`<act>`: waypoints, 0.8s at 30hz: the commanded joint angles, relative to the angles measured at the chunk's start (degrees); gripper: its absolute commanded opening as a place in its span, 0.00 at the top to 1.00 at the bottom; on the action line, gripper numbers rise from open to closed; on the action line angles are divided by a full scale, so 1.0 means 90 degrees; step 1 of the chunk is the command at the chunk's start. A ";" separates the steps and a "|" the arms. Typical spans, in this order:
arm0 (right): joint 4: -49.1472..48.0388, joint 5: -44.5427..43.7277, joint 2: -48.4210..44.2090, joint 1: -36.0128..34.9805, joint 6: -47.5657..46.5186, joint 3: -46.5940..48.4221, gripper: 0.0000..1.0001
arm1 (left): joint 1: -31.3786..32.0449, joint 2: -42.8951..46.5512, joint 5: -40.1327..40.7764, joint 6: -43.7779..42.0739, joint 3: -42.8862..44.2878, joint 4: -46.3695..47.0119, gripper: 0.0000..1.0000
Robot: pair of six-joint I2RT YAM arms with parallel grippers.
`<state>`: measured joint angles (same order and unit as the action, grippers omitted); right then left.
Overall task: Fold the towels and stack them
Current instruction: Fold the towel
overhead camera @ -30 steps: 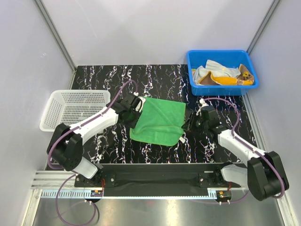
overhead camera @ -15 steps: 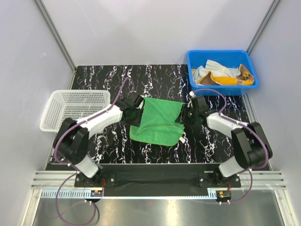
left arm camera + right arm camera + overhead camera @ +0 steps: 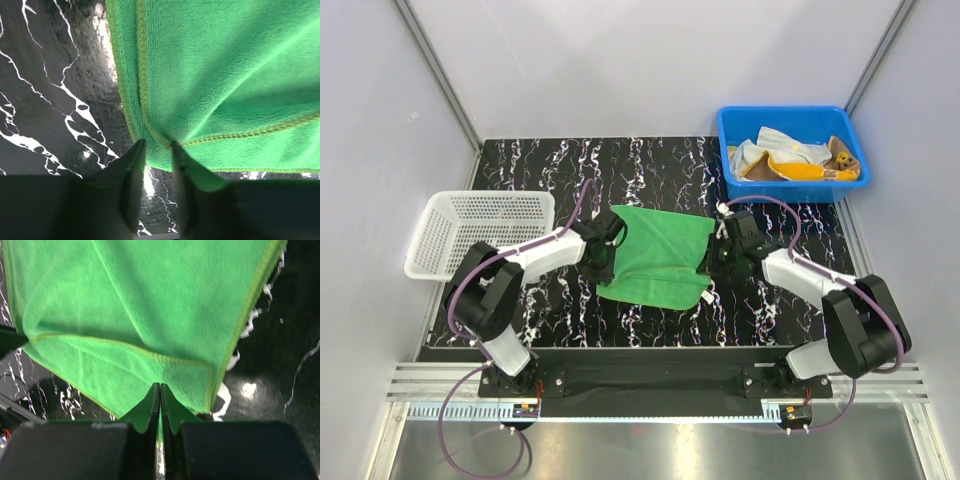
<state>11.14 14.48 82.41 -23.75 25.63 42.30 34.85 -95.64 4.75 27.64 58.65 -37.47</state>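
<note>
A plain green towel (image 3: 660, 255) lies folded in the middle of the black marbled table. My left gripper (image 3: 607, 258) is at its left edge. In the left wrist view its jaws (image 3: 157, 145) stand a little apart, open, with the corner of the green towel (image 3: 225, 65) between the tips. My right gripper (image 3: 711, 262) is at the towel's right edge. In the right wrist view it (image 3: 160, 386) is shut on nothing, above the green towel (image 3: 125, 305). More towels, a white one (image 3: 775, 150) and an orange-yellow one (image 3: 810, 170), lie bunched in the blue bin.
The blue bin (image 3: 724, 140) stands at the back right of the table. A white mesh basket (image 3: 470, 230) sits on the table's left side. Grey walls close in the back and both sides.
The right gripper has swung in to the towel's right edge and shut above it. The left gripper has slid down the towel's left edge.
</note>
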 commanded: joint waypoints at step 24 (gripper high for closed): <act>0.0443 -0.0066 0.1058 -0.0076 -0.0728 0.1012 0.55 | -0.0083 0.0060 0.0351 0.0142 0.0231 -0.0475 1.00</act>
<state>14.76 12.82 91.44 -24.01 21.30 49.54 34.46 -95.74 6.37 28.51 59.29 -41.10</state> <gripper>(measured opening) 0.440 0.012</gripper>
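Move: The top layer's near-left corner sits right between my open left fingertips, at most 1 cm below; the under layer's near-left corner is some 3 cm back from that hand and 1 cm left. The top layer's near-right corner is about 3 cm ahead of my nearly shut right hand, 1 cm to its right and 2 cm below, with the white tag roughly 5 cm back and 1 cm right of the same hand. My left fingers shut on the top layer's near-left corner and keep their pinch while that hand eases about 1 cm left. I draw my nearly shut right hand back about 3 cm and slightly right, open it, then reach forward again nearly 5 cm, sinking about 1.5 cm, so the open fingers straddle the top layer's near hem by its right corner. ##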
